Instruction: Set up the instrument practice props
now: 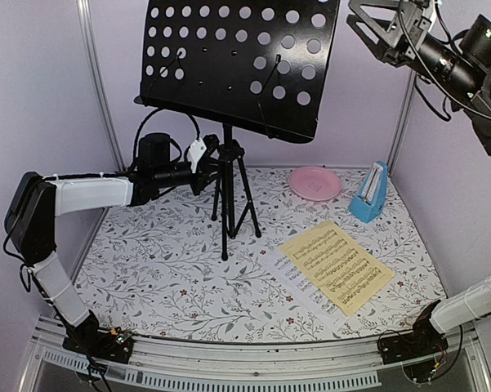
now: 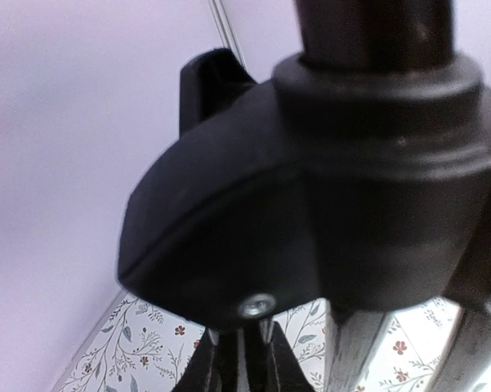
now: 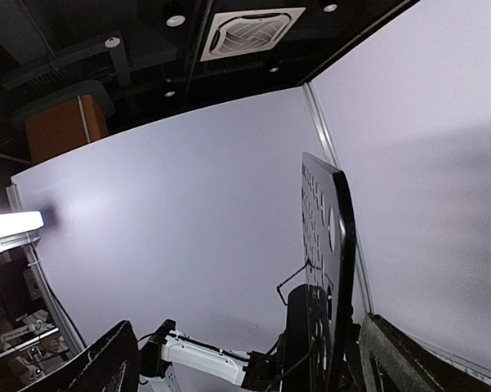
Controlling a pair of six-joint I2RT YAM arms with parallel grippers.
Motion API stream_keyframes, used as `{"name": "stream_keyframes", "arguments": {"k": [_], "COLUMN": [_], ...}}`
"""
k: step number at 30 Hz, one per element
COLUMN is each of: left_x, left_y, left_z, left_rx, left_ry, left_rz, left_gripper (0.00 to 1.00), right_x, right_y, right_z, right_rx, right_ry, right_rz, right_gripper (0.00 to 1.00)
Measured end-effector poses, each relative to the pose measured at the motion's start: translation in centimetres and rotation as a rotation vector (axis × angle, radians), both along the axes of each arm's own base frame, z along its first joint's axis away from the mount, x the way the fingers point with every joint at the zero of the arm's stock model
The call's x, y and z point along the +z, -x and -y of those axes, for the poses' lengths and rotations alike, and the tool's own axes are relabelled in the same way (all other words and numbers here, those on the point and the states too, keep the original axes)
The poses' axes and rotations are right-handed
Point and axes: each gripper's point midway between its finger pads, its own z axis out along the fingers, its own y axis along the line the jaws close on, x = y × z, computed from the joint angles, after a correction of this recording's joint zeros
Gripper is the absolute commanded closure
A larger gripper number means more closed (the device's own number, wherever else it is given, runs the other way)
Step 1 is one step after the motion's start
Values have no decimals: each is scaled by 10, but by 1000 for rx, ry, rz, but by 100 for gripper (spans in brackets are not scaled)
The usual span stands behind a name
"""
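The black perforated music stand [image 1: 237, 57] stands on its tripod at the back of the table. My left gripper [image 1: 206, 157] is shut on the stand just under the tripod hub. In the left wrist view the hub [image 2: 310, 204] fills the frame, and the left gripper [image 2: 247, 359] pinches a thin black part below it. My right gripper [image 1: 374, 31] hangs open, high beside the desk's right edge. The right wrist view shows the desk [image 3: 337, 245] edge-on between the wide-apart fingers [image 3: 114, 363], untouched. The pale-yellow sheet [image 1: 337, 265] lies over the white sheet [image 1: 287, 269]. The blue metronome [image 1: 369, 196] stands at the back right.
A pink round plate [image 1: 314, 182] lies at the back, between the tripod and the metronome. The floral tablecloth [image 1: 171, 278] covers the table. Pale walls with metal corner posts [image 1: 98, 82] close in the left, back and right sides.
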Motion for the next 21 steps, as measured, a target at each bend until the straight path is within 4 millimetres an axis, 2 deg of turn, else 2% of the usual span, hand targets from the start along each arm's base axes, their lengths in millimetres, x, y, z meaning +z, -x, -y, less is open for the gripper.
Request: {"name": "stream_keyframes", "arguments": {"k": [2,5,8,10,13,17,21], "left_x": [0,0,0,-1,-1,-1,-1], "left_y": [0,0,0,0,0,0,-1], "left_z": [0,0,0,-1,-2,-2,-3], "left_rx": [1,2,2,4,11,17,23], "left_ry": [0,1,3,5,11,15,17], "left_rz": [-1,-2,-5,-7,-9,-14,-19], "left_gripper": [100,100,100,100,100,100,100], "right_x": [-12,-40,-76,-105,-160,-254,-325], "right_y": [6,15,15,9,-9,-36,-57], "right_z": [18,50,71,78,76,60,45], "right_rx": [-65,-176,-262,-312,-365,-385,-383], "right_ry": [4,13,33,58,132,306,437], "right_rz": [-18,-64,-114,-157,-233,-338,-387], "right_gripper": [4,4,4,4,4,5,4]}}
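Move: The yellow sheet music lies about 9 cm ahead of the right hand, 2 cm to its right and 64 cm below. From that hand the music stand's desk is centred 8 cm ahead, 25 cm left and 8 cm down, and the blue metronome is some 26 cm ahead, 9 cm right and 56 cm down. From the left hand, still closed on the stand's column, the sheet is about 10 cm back, 32 cm right and 24 cm below. Right hand, fingers open, plunges some 32 cm towards the sheet music, first swinging right, then left and forward. ##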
